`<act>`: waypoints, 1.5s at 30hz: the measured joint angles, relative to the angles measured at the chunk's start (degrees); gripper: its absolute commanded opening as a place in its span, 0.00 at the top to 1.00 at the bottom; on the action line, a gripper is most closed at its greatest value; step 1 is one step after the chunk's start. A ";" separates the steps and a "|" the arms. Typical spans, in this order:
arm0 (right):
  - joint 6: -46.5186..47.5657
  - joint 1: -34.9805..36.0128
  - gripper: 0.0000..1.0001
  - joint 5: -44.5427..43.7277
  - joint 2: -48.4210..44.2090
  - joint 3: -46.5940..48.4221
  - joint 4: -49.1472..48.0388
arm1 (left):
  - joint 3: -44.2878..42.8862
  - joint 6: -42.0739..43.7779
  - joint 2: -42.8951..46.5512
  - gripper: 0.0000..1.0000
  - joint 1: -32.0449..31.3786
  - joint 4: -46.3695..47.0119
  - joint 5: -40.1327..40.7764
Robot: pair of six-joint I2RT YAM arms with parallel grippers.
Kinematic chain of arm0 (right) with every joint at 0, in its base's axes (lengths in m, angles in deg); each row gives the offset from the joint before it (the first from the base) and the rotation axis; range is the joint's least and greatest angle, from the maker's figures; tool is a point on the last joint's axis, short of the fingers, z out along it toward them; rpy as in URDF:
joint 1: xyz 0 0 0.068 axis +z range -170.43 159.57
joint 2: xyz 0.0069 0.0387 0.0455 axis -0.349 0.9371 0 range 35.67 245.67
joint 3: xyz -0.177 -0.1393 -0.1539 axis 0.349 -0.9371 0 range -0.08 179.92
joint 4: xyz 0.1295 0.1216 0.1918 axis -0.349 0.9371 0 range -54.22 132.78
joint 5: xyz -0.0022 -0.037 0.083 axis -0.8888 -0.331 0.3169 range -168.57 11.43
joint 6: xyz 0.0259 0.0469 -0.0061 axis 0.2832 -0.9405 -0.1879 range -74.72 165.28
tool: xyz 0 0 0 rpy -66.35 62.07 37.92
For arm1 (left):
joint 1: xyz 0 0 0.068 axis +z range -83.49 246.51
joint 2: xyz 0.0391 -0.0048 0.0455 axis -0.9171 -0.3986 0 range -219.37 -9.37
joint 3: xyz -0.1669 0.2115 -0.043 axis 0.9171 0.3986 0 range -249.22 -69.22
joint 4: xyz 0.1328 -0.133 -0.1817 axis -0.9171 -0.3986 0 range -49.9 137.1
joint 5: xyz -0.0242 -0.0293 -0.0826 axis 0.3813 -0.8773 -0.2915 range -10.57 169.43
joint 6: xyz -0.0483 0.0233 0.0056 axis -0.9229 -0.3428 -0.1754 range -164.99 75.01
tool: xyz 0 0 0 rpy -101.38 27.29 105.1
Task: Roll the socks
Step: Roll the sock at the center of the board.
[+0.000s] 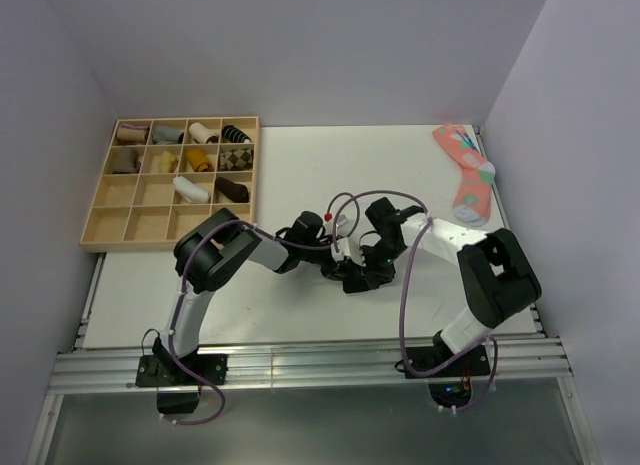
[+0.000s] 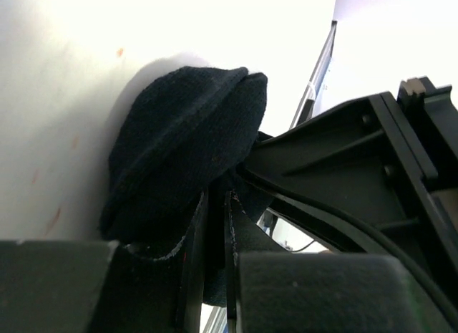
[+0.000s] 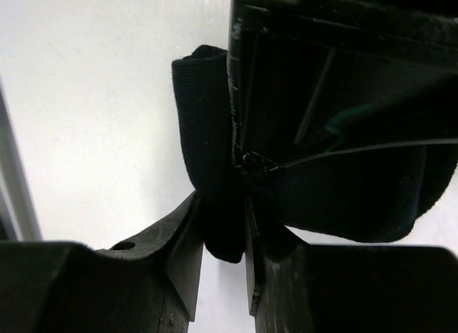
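Observation:
A black sock (image 2: 179,132) is bunched into a rounded fold on the white table, between my two grippers at mid-table. The left gripper (image 2: 215,204) is shut on a thin layer of its fabric, with the bulk of the sock bulging just beyond the fingertips. From the opposite side, the right gripper (image 3: 225,211) is shut on a hanging fold of the same sock (image 3: 204,132). In the top view both grippers (image 1: 335,262) (image 1: 366,270) meet tip to tip and mostly hide the sock.
A wooden compartment tray (image 1: 110,220) with several rolled socks sits at the back left. A coral-pink spotted sock (image 1: 468,175) lies flat at the back right corner. The metal rail (image 1: 300,365) runs along the near table edge.

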 measured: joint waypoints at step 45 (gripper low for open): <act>-0.92 -7.19 0.79 7.41 32.61 27.28 36.37 | 25.73 33.64 20.72 0.57 -17.11 25.03 48.22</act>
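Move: Both hands already have the black sock pinched between them, low over the board. Its middle lies about 3 cm to the right of the left hand and 1 cm nearer the base, and about 3 cm to the left of the right hand, 1 cm nearer. The sock tray is centred some 22 cm ahead and 46 cm left of the left hand. The pink sock is roughly 25 cm ahead and 26 cm right of the right hand. Leftward and slightly forward, about 7 cm, the left hand backs out of the black sock as its fingers open and let go; it then lifts, swings partly back right and towards its base, and rolls some 55 degrees, far side up, staying open. The right hand keeps its pinch, tipping its fingers about 40 degrees back towards the base while easing 2 cm back and right. ##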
